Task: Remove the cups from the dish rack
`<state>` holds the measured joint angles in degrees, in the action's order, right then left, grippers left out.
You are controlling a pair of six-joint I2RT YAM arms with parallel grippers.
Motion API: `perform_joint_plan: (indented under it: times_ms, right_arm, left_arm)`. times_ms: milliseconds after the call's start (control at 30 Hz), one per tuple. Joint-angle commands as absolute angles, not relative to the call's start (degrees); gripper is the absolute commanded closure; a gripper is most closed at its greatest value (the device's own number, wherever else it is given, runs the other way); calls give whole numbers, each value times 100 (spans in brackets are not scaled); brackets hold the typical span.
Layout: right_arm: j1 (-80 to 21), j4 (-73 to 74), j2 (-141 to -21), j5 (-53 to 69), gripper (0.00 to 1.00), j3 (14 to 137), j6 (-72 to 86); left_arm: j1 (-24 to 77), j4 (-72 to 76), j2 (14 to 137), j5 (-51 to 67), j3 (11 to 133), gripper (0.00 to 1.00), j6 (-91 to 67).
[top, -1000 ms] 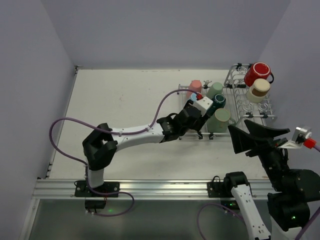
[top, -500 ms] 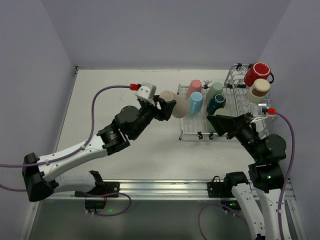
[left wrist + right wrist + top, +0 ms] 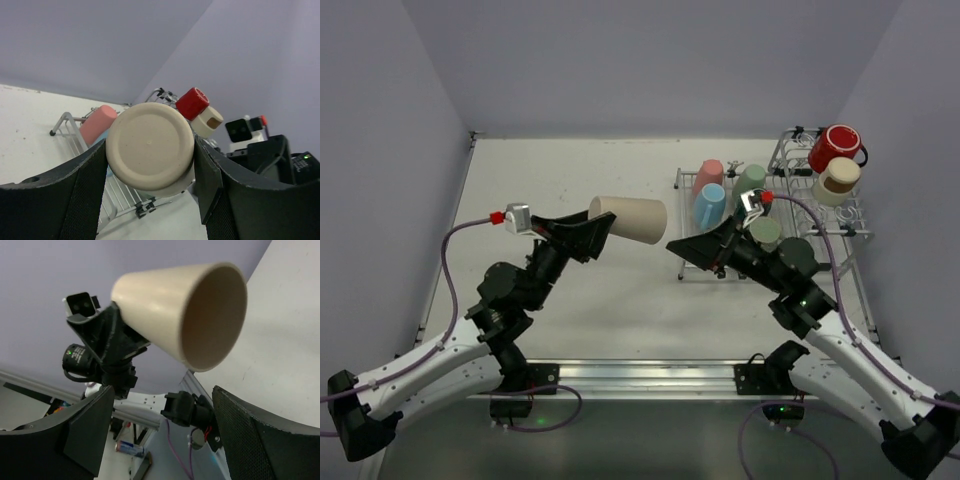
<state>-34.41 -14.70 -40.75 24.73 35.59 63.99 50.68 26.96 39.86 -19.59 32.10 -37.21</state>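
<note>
My left gripper point(image 3: 593, 228) is shut on a beige handleless cup point(image 3: 630, 220) and holds it on its side in the air, left of the dish rack point(image 3: 698, 262). The left wrist view shows the cup's base point(image 3: 150, 145) clamped between both fingers. My right gripper point(image 3: 678, 252) points left toward the cup's open mouth point(image 3: 212, 315), jaws open and empty, a short gap from it. In the rack are a pink cup point(image 3: 708, 176), a light blue cup point(image 3: 708, 206), two sage green cups point(image 3: 751, 180) point(image 3: 766, 232), a red mug point(image 3: 835, 147) and a cream mug point(image 3: 840, 178).
The right arm lies across the front of the rack and hides part of it. White tabletop point(image 3: 570, 180) stretches left of the rack. Purple walls close in on three sides. The metal mounting rail point(image 3: 620, 375) runs along the near edge.
The left arm pulled the beige cup out of the rack, carrying it left and upward. The right arm swung in from the right to face the cup, its jaws narrowing slightly.
</note>
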Motion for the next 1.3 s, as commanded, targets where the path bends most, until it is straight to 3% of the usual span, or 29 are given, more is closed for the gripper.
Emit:
perform_joint_plan:
  times_ms: [0, 333, 600, 700, 733, 800, 833, 933, 967, 1067, 1267]
  right_arm:
    - [-3989, -2329, -4666, 1926, 18, 3919, 6294]
    - [-4377, -2496, -5211, 1625, 19, 4270, 5968]
    - [-4447, -2645, -5783, 1845, 27, 4807, 5739]
    - [-4482, -2812, -6020, 1933, 39, 4939, 5739]
    - [-4509, -2873, -6081, 1942, 60, 5018, 5757]
    - [-4544, -2935, -6257, 1908, 80, 5089, 5783]
    - [-4553, -2953, -6319, 1872, 99, 5185, 5783]
    - [-4570, -2360, -6609, 1758, 100, 5683, 5503]
    - [-4579, -2077, -6775, 1688, 100, 5843, 5371]
    - [-4605, -716, -7127, 1337, 100, 6747, 4669]
    - [-4614, 1307, -8339, 424, 100, 8286, 3561]
  left_arm:
    - [5019, 3305, 3649, -2065, 3120, 76, -4025]
    - [4992, 3032, 3015, -2057, 2857, 77, -4166]
    - [4992, 2892, 2892, -2065, 2725, 78, -4236]
    - [4992, 2839, 2874, -2048, 2698, 78, -4193]
    - [4992, 2804, 2865, -2048, 2690, 78, -4184]
    - [4992, 2734, 2839, -2092, 2690, 75, -4114]
    - [4992, 2594, 2821, -2109, 2716, 72, -4052]
    - [5001, 1815, 2830, -2214, 3040, 42, -3631]
    - [4992, 1410, 2865, -2485, 3206, 23, -3525]
    - [4992, 30, 2971, -3030, 3866, 1, -3034]
    - [4992, -1721, 2480, -3787, 4403, 0, -2443]
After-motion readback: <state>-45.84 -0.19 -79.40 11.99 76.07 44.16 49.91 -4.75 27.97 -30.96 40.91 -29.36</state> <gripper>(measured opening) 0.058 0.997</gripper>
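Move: The beige cup is held on its side, base end still in the left gripper, its middle some 7 cm to the right of that hand, 2 cm ahead and about level. From the empty, open right gripper its middle lies about 10 cm left, 6 cm ahead and 1 cm above. The blue cup in the rack stands roughly 30 cm ahead of the right hand and 12 cm right, the pink cup about 40 cm ahead and 13 cm right, both some 28 cm below. Bring the right gripper left about 8 cm and slightly up to the beige cup's open end and pinch its wall at the rim, while the left gripper, still holding the base, eases a little back, left and up. Then open the left fingers fully and draw them off to the left; keep the right pinch and carry the cup forward some 7 cm and left, rolling the wrist about 20 degrees. ##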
